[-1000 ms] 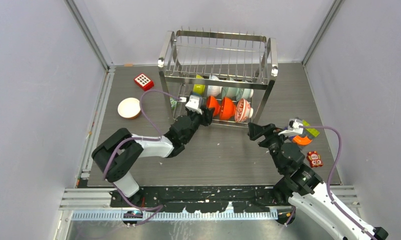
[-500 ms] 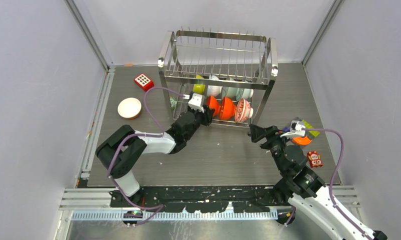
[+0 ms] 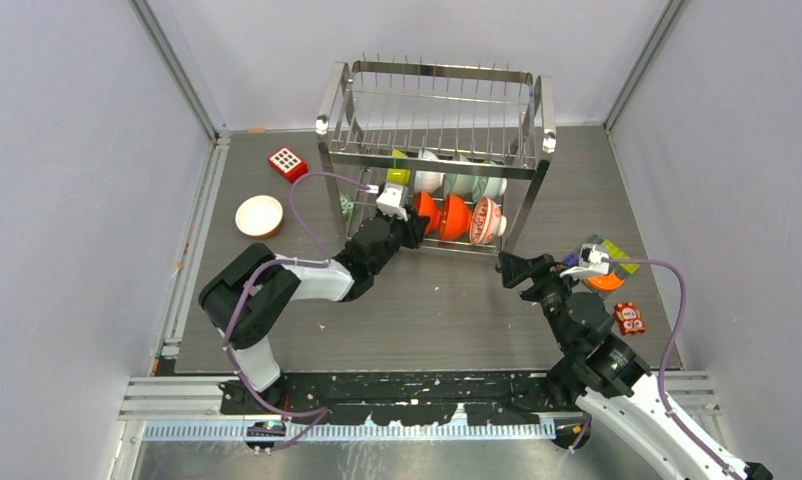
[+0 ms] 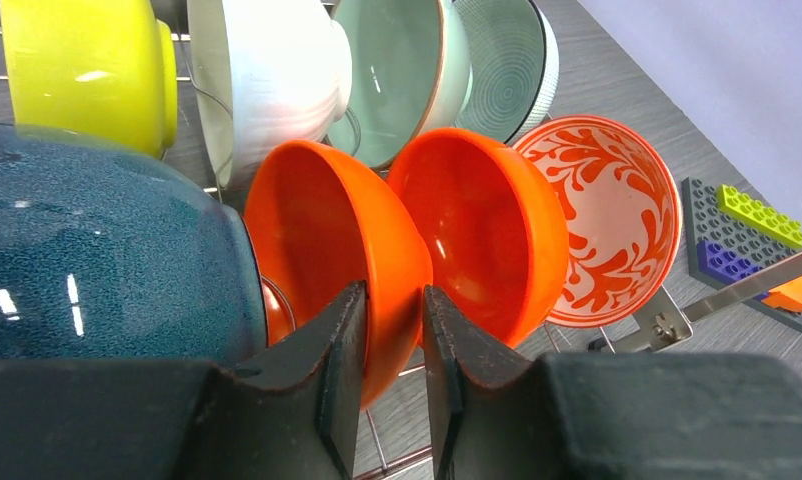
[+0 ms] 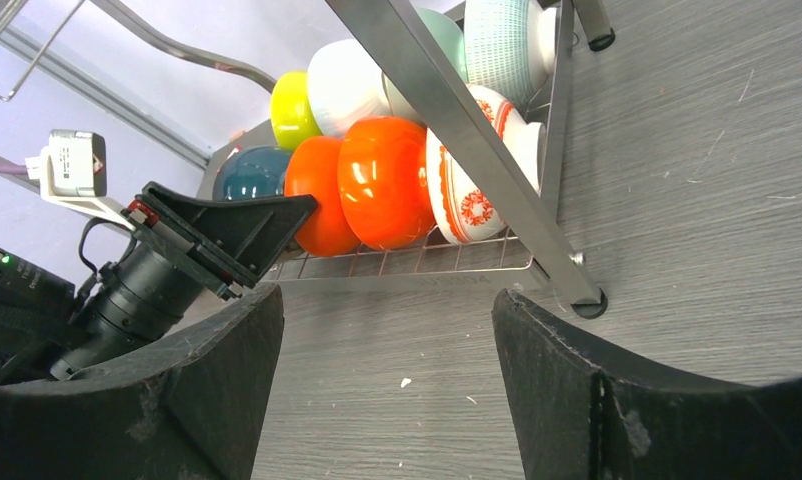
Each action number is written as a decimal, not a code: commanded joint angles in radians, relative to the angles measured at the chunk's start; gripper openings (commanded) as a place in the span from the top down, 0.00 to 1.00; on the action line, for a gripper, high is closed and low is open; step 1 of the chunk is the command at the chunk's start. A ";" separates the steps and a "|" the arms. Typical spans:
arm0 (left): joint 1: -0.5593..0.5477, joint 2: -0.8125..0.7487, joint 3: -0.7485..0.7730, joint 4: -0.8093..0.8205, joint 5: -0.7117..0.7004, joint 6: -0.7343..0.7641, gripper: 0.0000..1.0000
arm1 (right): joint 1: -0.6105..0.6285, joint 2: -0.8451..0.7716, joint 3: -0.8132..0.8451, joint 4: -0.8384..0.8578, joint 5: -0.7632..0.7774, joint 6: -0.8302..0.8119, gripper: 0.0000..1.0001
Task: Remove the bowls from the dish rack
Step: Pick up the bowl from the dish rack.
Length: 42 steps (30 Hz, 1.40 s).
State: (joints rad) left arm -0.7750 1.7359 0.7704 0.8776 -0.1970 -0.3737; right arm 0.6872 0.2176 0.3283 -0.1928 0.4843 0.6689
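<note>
The dish rack (image 3: 437,100) stands at the back of the table with bowls on edge in its lower tier. The left wrist view shows a lime-yellow bowl (image 4: 87,70), a white one (image 4: 267,80), a pale teal one (image 4: 397,80), a dark blue one (image 4: 97,260), two orange bowls (image 4: 327,230) (image 4: 487,230) and a red-and-white patterned bowl (image 4: 607,220). My left gripper (image 4: 392,330) (image 3: 414,222) is shut on the rim of the left orange bowl, one finger inside it and one outside. My right gripper (image 5: 387,310) (image 3: 507,265) hangs open over bare table near the rack's right front foot (image 5: 587,300).
A cream bowl (image 3: 259,215) sits on the table at the left, near a red block with white dots (image 3: 288,162). An orange bowl (image 3: 605,281) and flat toy bricks (image 3: 625,264) (image 3: 630,317) lie at the right. Grey walls close in both sides.
My left jaws have narrowed onto the orange bowl's rim, and the left arm has edged toward the rack. The right gripper has barely moved and stays open.
</note>
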 commanded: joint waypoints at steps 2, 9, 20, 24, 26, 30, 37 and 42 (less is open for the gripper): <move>0.014 0.007 0.018 0.032 0.047 -0.033 0.74 | 0.006 -0.009 -0.001 0.014 0.007 0.014 0.20; 0.020 0.010 0.015 0.046 0.083 -0.033 0.90 | 0.006 -0.009 -0.002 0.010 0.010 0.013 0.20; 0.036 -0.001 -0.018 0.152 0.146 -0.057 1.00 | 0.005 -0.024 -0.003 -0.007 0.016 0.017 0.20; 0.040 -0.015 -0.017 0.194 0.185 -0.062 1.00 | 0.006 -0.029 -0.003 -0.011 0.016 0.021 0.20; 0.044 -0.020 -0.016 0.210 0.192 -0.070 1.00 | 0.005 -0.032 -0.004 -0.011 0.017 0.023 0.20; 0.053 -0.024 -0.017 0.235 0.241 -0.107 1.00 | 0.005 -0.031 -0.007 -0.010 0.016 0.028 0.20; 0.074 -0.017 -0.043 0.306 0.246 -0.181 1.00 | 0.005 -0.035 -0.007 -0.013 0.014 0.031 0.20; 0.086 -0.037 -0.057 0.313 0.232 -0.191 1.00 | 0.006 -0.045 -0.008 -0.026 0.014 0.032 0.20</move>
State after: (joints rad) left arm -0.7044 1.7466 0.7219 1.0706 0.0494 -0.5514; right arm 0.6872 0.1894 0.3157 -0.2192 0.4850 0.6880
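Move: The left orange bowl stands on edge in the lower rack, its near side already between my open left fingers; its middle is about 4 cm ahead, level sideways, 1 cm lower. The blue bowl lies some 6 cm to my left and 6 ahead, the second orange bowl about 7 cm right and 3 ahead, the white bowl 12 cm ahead. From my waiting right hand the left orange bowl is about 15 cm ahead, 19 left, 7 lower. I close my left fingers on the near side of the left orange bowl and hold there almost in place. Then I pull up about 2.5 cm, easing back and right by a centimetre or so, while I roll the hand left side down and turn clockwise, some 15 degrees in all. My fingers finish almost shut at the bowl's rim. ##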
